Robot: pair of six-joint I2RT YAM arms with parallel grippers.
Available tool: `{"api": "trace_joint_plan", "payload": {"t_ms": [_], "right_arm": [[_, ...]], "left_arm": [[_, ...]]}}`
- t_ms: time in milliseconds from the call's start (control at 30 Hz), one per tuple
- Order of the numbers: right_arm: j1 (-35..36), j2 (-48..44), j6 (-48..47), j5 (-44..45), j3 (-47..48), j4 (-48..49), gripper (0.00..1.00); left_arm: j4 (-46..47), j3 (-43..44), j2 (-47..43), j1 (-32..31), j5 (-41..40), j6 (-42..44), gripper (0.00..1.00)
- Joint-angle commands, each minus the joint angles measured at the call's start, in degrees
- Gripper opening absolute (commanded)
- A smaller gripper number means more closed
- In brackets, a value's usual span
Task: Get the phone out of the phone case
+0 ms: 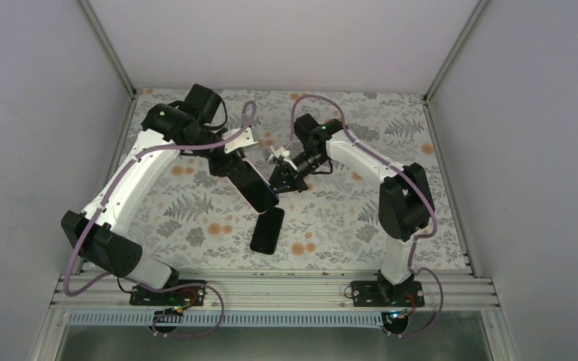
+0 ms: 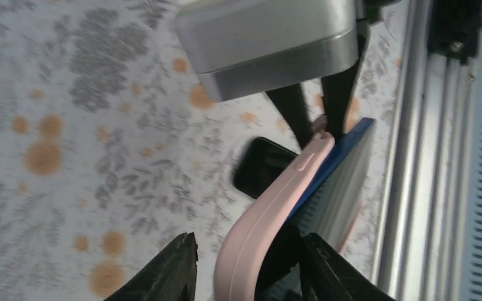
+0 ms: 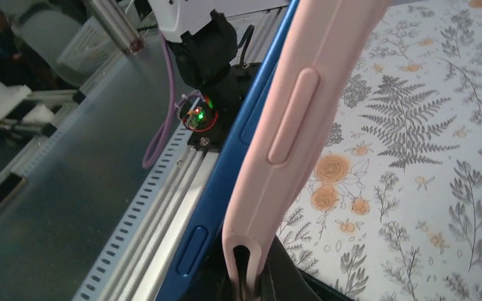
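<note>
A pink phone case (image 3: 314,113) hangs in the air between both arms, with the blue phone (image 3: 226,188) lying along it and its edge standing off the case rim. My right gripper (image 3: 251,282) is shut on the bottom lip of the phone case. In the left wrist view the phone case (image 2: 276,207) bends away from the phone (image 2: 345,147). My left gripper (image 2: 245,269) is open around them; its left finger (image 2: 169,269) stands clear of the case. The right gripper's fingertips (image 2: 326,106) pinch the far end.
A black phone-like slab (image 1: 269,229) lies flat on the flowered table (image 1: 196,218) just below the grippers, and also shows as the dark slab (image 2: 257,166) in the left wrist view. The aluminium rail (image 1: 271,289) runs along the near edge.
</note>
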Motion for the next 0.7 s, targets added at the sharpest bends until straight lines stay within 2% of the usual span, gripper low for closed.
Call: {"api": "trace_joint_plan", "payload": {"t_ms": [0, 100, 333, 433, 500, 567, 667], "right_arm": [[-1.9, -4.8, 9.2, -8.7, -1.8, 2.0, 0.03], [-4.9, -8.0, 21.3, -4.8, -4.6, 12.9, 0.03], [-10.9, -11.7, 40.8, 3.3, -6.5, 29.1, 0.03], [-12.9, -12.5, 49.6, 6.4, -7.3, 36.5, 0.03], [-13.2, -15.2, 57.0, 12.3, -8.2, 42.5, 0.03], [-13.2, -15.9, 60.6, 16.1, -8.0, 45.6, 0.03], [-13.2, -15.3, 65.1, 20.4, -6.1, 47.4, 0.03]], "left_arm": [[15.4, 3.0, 0.2, 2.3, -7.2, 2.3, 0.49], [14.2, 3.5, -0.9, 2.3, -8.7, 2.3, 0.61], [12.1, 7.7, -4.5, 1.6, -12.6, 0.3, 0.76], [17.7, 2.9, -6.2, -3.8, -22.0, -4.7, 0.75], [21.9, -1.4, -6.5, -7.5, -29.2, -6.4, 0.76], [27.2, -5.9, -6.9, -8.4, -32.6, -6.2, 0.77], [37.0, -11.8, -8.2, -9.7, -33.6, -4.9, 0.80]]}}
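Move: The phone in its pink case hangs between the hands, its middle about 5 cm right, 4 cm back and 3 cm below the left hand, whose part-open fingers straddle its near end. From the right hand, which already pinches the case's other end, its middle lies about 5 cm to the left, 1 cm ahead and 3 cm higher. The loose phone on the table lies about 6 cm back, 2 cm left and 18 cm below the right hand. The cased phone comes free of the left fingers as they open wide; the right hand, keeping its pinch, carries it forward some 14 cm, with about 5 cm each to the right and up, while turning over 40 degrees clockwise. The left hand goes forward and up, then sinks slightly, its fingertips swinging forward about 30 degrees. ##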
